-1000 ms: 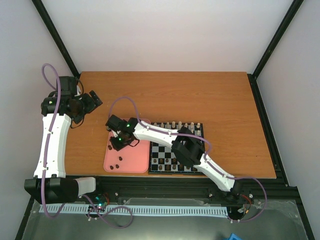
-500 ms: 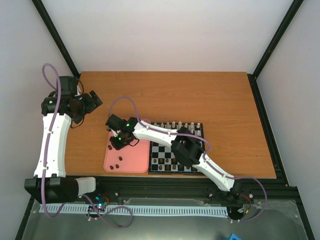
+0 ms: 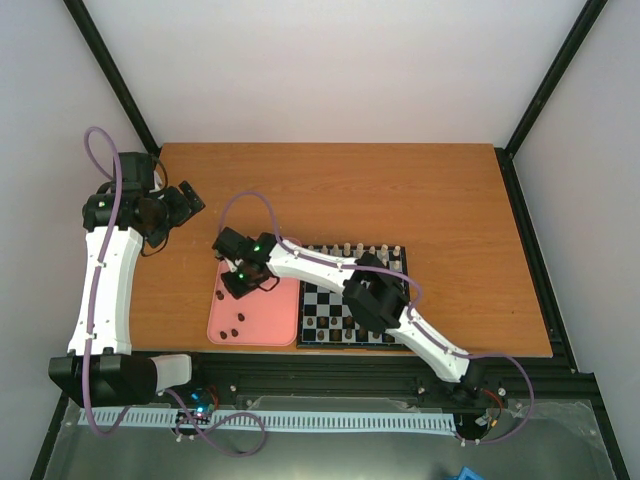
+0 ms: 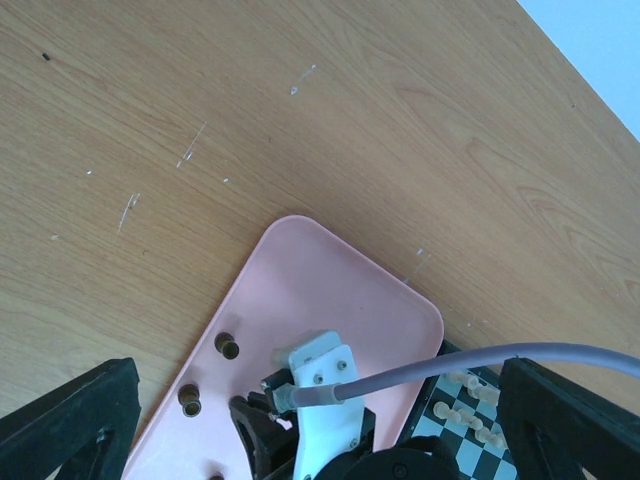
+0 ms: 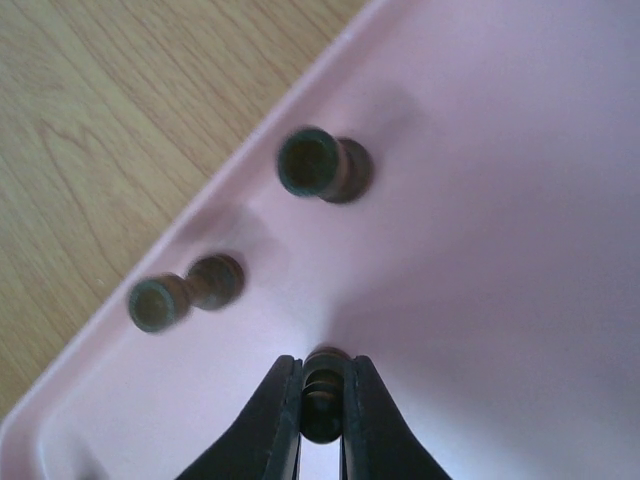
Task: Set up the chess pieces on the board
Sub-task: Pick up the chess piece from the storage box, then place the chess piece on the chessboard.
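Observation:
My right gripper (image 5: 322, 365) is down in the pink tray (image 5: 500, 250), shut on a small dark chess piece (image 5: 322, 410) pinched between its fingertips. Two more dark chess pieces (image 5: 322, 165) (image 5: 185, 292) stand on end near the tray's rim. From above, the right gripper (image 3: 243, 285) hangs over the tray's far left part, left of the board (image 3: 330, 318). A few dark pieces (image 3: 236, 326) lie at the tray's near left. My left gripper (image 3: 185, 205) is held high at the far left, open and empty, its fingers (image 4: 70, 420) framing the tray below.
Cream-white pieces (image 3: 355, 250) line the board's far row. The right arm's elbow (image 3: 375, 300) hangs over the board and hides much of it. A grey cable (image 4: 480, 365) runs across the left wrist view. Bare wooden table (image 3: 400, 190) lies beyond the board.
The right gripper's jaws have closed onto the dark piece in the tray. Neither arm has visibly shifted.

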You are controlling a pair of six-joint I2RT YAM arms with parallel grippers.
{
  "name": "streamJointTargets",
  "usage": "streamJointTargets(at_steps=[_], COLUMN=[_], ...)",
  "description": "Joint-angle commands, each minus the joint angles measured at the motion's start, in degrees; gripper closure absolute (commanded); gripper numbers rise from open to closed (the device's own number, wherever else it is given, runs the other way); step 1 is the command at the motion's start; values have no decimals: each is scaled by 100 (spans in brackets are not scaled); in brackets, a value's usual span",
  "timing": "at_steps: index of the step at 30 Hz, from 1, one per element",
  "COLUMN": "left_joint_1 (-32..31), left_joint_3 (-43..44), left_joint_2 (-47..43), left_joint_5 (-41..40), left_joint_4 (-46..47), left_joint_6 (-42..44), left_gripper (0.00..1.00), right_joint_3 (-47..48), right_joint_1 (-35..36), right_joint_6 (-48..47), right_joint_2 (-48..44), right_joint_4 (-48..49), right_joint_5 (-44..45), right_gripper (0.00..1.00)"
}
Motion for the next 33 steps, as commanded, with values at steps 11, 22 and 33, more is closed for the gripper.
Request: streamJointTargets(at_steps=[11, 22, 33], left_joint_1=[23, 25, 26], left_joint_3=[177, 176, 121], left_joint_2=[-41, 49, 70], left_joint_5=[73, 57, -41], left_joint_4=[63, 64, 87], left_joint_6=[74, 64, 68], left_gripper=[0, 0, 0], right_joint_3=[-4171, -7077, -7781], right_joint_1=[-532, -1039, -1040], right_joint_6=[806, 1567, 1708], right_joint_2=[-3831, -6086, -6274], right_joint_4=[382, 172, 489], right_joint_5=[1433, 1528, 1267], right_gripper=[97, 97, 97])
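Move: The right hand already has a dark chess piece pinched in the pink tray; its free square on the board lies about 32 cm to the right and 7 cm back, nearly level in height. Beside that square, one dark piece stands 3 cm to its left and another 3 cm behind it. Two tray pieces lie near the hand: one 3 cm left, one 4 cm ahead and 2 cm left. From the idle left hand the square is roughly 36 cm right, 11 cm back and 24 cm below. Keeping its pinch on the dark piece, the right hand carries it out of the tray and swiftly to the right, some 32 cm, arching up about 9 cm by halfway and then sinking most of that again while drawing back about 6 cm towards the free square next to the last dark piece of the second row. On the way the wrist turns about 30 degrees clockwise and the fingers swing to point more nearly straight down, slowing almost to a stop just above the board with the fingers still shut. ##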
